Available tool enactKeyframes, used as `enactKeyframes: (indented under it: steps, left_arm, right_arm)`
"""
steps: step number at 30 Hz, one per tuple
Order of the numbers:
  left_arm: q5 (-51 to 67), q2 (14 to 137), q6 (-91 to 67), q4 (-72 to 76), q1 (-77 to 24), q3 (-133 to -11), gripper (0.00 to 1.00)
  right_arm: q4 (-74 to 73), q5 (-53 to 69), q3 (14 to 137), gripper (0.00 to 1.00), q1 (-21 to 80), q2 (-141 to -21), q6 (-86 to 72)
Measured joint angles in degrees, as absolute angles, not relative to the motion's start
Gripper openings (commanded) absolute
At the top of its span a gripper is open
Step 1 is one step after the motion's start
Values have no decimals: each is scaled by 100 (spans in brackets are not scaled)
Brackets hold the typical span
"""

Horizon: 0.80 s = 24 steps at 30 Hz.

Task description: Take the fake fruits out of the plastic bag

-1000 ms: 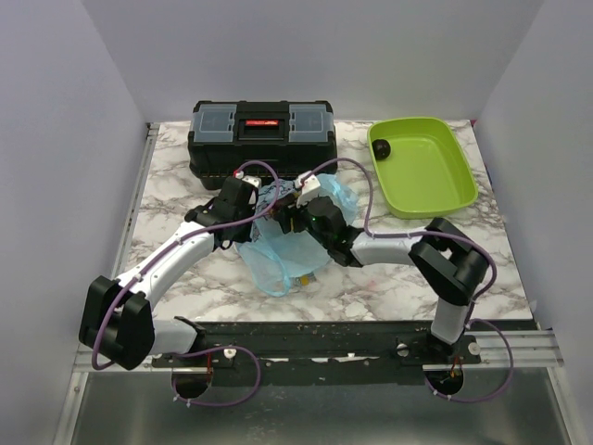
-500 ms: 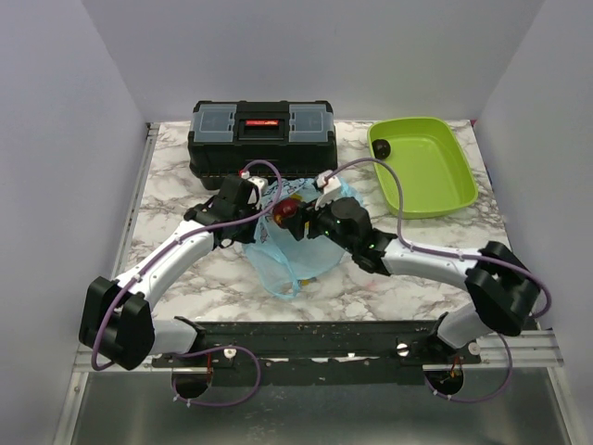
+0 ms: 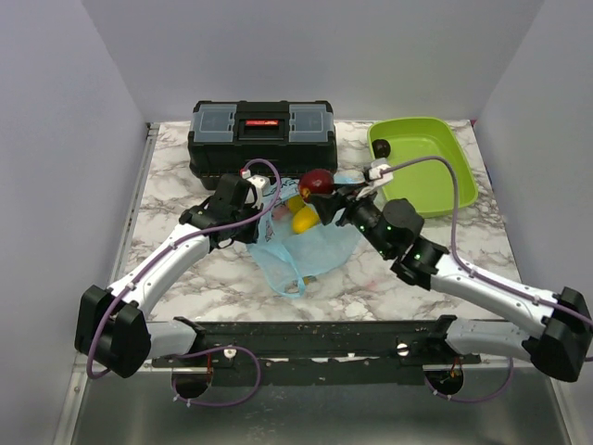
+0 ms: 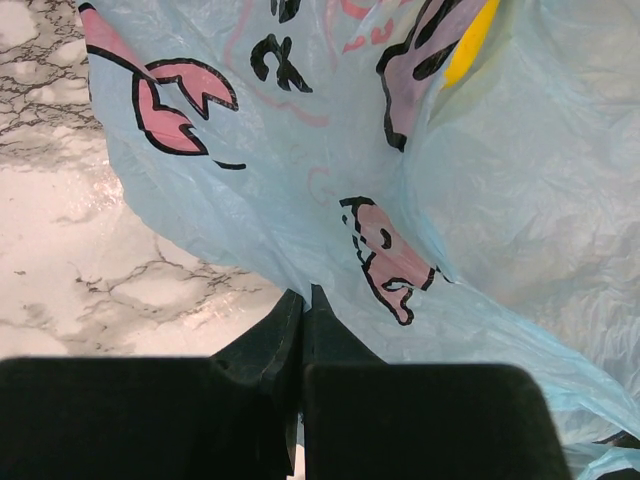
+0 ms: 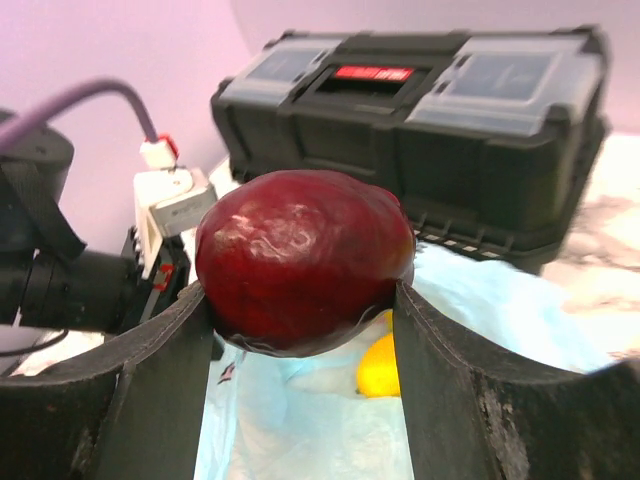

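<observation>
My right gripper (image 3: pixel 322 185) is shut on the dark red fruit (image 3: pixel 318 179) and holds it above the open mouth of the light-blue plastic bag (image 3: pixel 310 248). In the right wrist view the red fruit (image 5: pixel 300 255) sits between my fingers (image 5: pixel 165 385), with a yellow fruit (image 5: pixel 378 368) in the bag (image 5: pixel 300 430) below. Two yellow fruits (image 3: pixel 304 220) show in the bag's mouth. My left gripper (image 3: pixel 262 211) is shut on the bag's edge (image 4: pixel 350 150), its jaws (image 4: pixel 303 300) pressed together on the film. The dark purple fruit (image 3: pixel 382 146) lies in the green tray.
A black toolbox (image 3: pixel 262 137) stands at the back, right behind the bag; it also shows in the right wrist view (image 5: pixel 420 110). The lime-green tray (image 3: pixel 435 176) stands at the back right. The marble table (image 3: pixel 185 287) ends at a metal rail in front.
My right gripper has lifted the dark red fruit up out of the bag and moved right as its arm stretched out. The yellow fruits now show. My left gripper has kept its hold.
</observation>
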<state>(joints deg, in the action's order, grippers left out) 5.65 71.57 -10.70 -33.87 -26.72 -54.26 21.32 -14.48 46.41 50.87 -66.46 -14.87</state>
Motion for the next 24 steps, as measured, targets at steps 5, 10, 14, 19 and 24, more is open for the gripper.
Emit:
enactKeyframes:
  steps: [5, 10, 14, 19, 24]
  left_arm:
    - [607, 7157, -1070, -3382, -2672, -5426, 0]
    - [633, 7157, -1070, -3378, -2672, -5426, 0]
    - [676, 7157, -1070, -3378, -2672, -5426, 0]
    - [703, 7157, -1070, -3378, -2672, -5426, 0]
    - [720, 7157, -1070, -3376, -2672, -5426, 0]
  right_arm:
    - [2150, -2290, 4239, 6, 5087, -5651, -1177]
    - [2222, -3273, 3857, 1, 4862, -5039, -869]
    - [2099, -3592, 3806, 1, 4056, -5155, -921]
    - [1743, -3564, 3894, 1, 2877, -5708, -1380]
    - [1334, -2733, 4508, 1, 1485, -6864, -2126]
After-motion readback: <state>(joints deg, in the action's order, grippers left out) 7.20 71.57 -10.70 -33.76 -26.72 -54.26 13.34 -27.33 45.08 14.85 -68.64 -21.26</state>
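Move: The right hand holds the dark red fruit, with the green tray's middle about 30 cm to its right, 21 cm ahead and 24 cm below. The small dark fruit in the tray lies some 19 cm right and 27 cm ahead; the yellow fruit in the bag is about 10 cm ahead, 4 cm left and 20 cm below. From the left hand, the tray is roughly 48 cm right, 23 cm ahead and 9 cm lower. Right hand swings the gripped red fruit 26 cm right, then also forward and down, towards the green tray. ##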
